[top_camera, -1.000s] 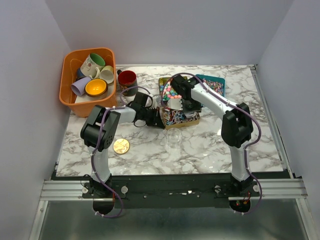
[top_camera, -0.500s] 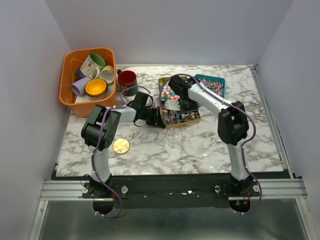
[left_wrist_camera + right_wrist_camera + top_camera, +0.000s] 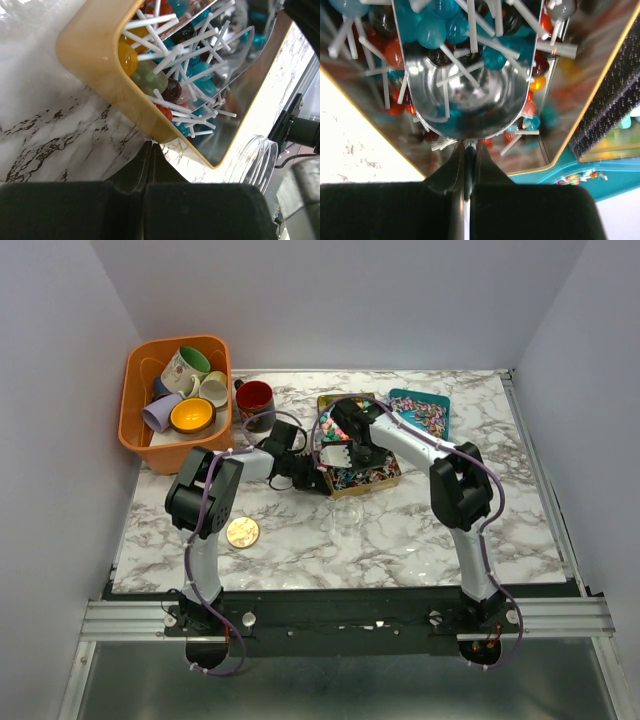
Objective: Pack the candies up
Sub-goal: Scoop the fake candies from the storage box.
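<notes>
Round candies on white sticks (image 3: 175, 60) fill a gold-rimmed tray (image 3: 95, 55), mostly blue, red and yellow. My left gripper (image 3: 151, 144) is shut, its tips against the outside of the tray's near wall, and it sits left of that tray (image 3: 385, 480) in the top view. My right gripper (image 3: 470, 145) is shut on the thin handle of a metal scoop (image 3: 470, 107). The scoop lies in the tray and holds several blue stick candies (image 3: 432, 32). From above, the right gripper (image 3: 352, 445) hangs over the tray with the scoop (image 3: 335, 454). Pink and green ball candies (image 3: 338, 423) fill another tray behind.
A clear glass jar (image 3: 347, 515) stands just in front of the trays, its rim (image 3: 255, 160) showing beside the left gripper. A teal tray of wrapped sweets (image 3: 425, 412) is at the back right. An orange bin of mugs (image 3: 178, 400), a red mug (image 3: 254, 398) and a gold lid (image 3: 242, 532) sit left.
My right arm has swung left and drawn the scoop across the stick-candy tray toward the left gripper. The left arm has stayed where it was.
</notes>
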You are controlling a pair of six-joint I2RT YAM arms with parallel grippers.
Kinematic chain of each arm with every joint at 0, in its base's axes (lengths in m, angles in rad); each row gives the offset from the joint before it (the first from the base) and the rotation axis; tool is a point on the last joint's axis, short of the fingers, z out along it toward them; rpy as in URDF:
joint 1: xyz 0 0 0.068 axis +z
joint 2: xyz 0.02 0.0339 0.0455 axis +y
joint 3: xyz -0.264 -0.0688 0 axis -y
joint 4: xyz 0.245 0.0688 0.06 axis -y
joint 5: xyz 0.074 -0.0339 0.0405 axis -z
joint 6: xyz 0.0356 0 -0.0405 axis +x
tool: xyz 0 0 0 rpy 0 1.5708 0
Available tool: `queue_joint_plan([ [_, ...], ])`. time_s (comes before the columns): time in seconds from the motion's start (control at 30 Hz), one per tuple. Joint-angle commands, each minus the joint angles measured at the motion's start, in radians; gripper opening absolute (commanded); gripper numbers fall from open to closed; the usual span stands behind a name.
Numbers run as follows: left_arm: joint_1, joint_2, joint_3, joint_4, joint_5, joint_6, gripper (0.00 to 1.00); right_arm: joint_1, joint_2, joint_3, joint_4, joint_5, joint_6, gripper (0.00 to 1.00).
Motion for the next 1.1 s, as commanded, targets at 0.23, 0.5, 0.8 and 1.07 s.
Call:
queue_joint_plan([
  [0.23,0.031,-0.007,0.059,-0.115,-0.053,0.118,0.0,-0.026,-0.037,-0.17,0.164,-0.28,0.049,0.01],
  [0.5,0.083,-0.065,0.068,-0.247,-0.056,0.202,0.02,-0.069,-0.125,-0.261,0.226,-0.342,0.052,0.01],
  [0.8,0.087,-0.118,0.094,-0.339,-0.088,0.267,0.25,-0.121,-0.165,-0.284,0.245,-0.379,0.058,0.01],
  [1.07,0.09,-0.147,0.142,-0.41,-0.122,0.324,0.35,-0.163,-0.216,-0.338,0.275,-0.457,0.064,0.01],
])
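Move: The candy box of lollipops, the one being scooped from, lies under the right hand's scoop, its middle about 5 cm left of that hand, 1 cm ahead and 4 cm below. From the right hand the clear jar stands some 11 cm back and 9 cm left, the ball-candy box 11 cm ahead and 8 cm left, the teal box 11 cm ahead and 8 cm right. From the left hand, the candy box's middle is about 9 cm right and 5 cm ahead, the jar 5 cm right and 5 cm back, all near its own height. Keeping its grip on the scoop handle, the right hand sinks about 2 cm into the candy box and draws back some 2 cm, all the while rolling its left side up some 20 degrees so the bowl's leading edge tips upward under the lollipops. The left hand, its shut fingertips at the box's near left wall, comes free and backs off about 5 cm to the left, then rises 2 to 3 cm as its fingers open about a third of the way. ##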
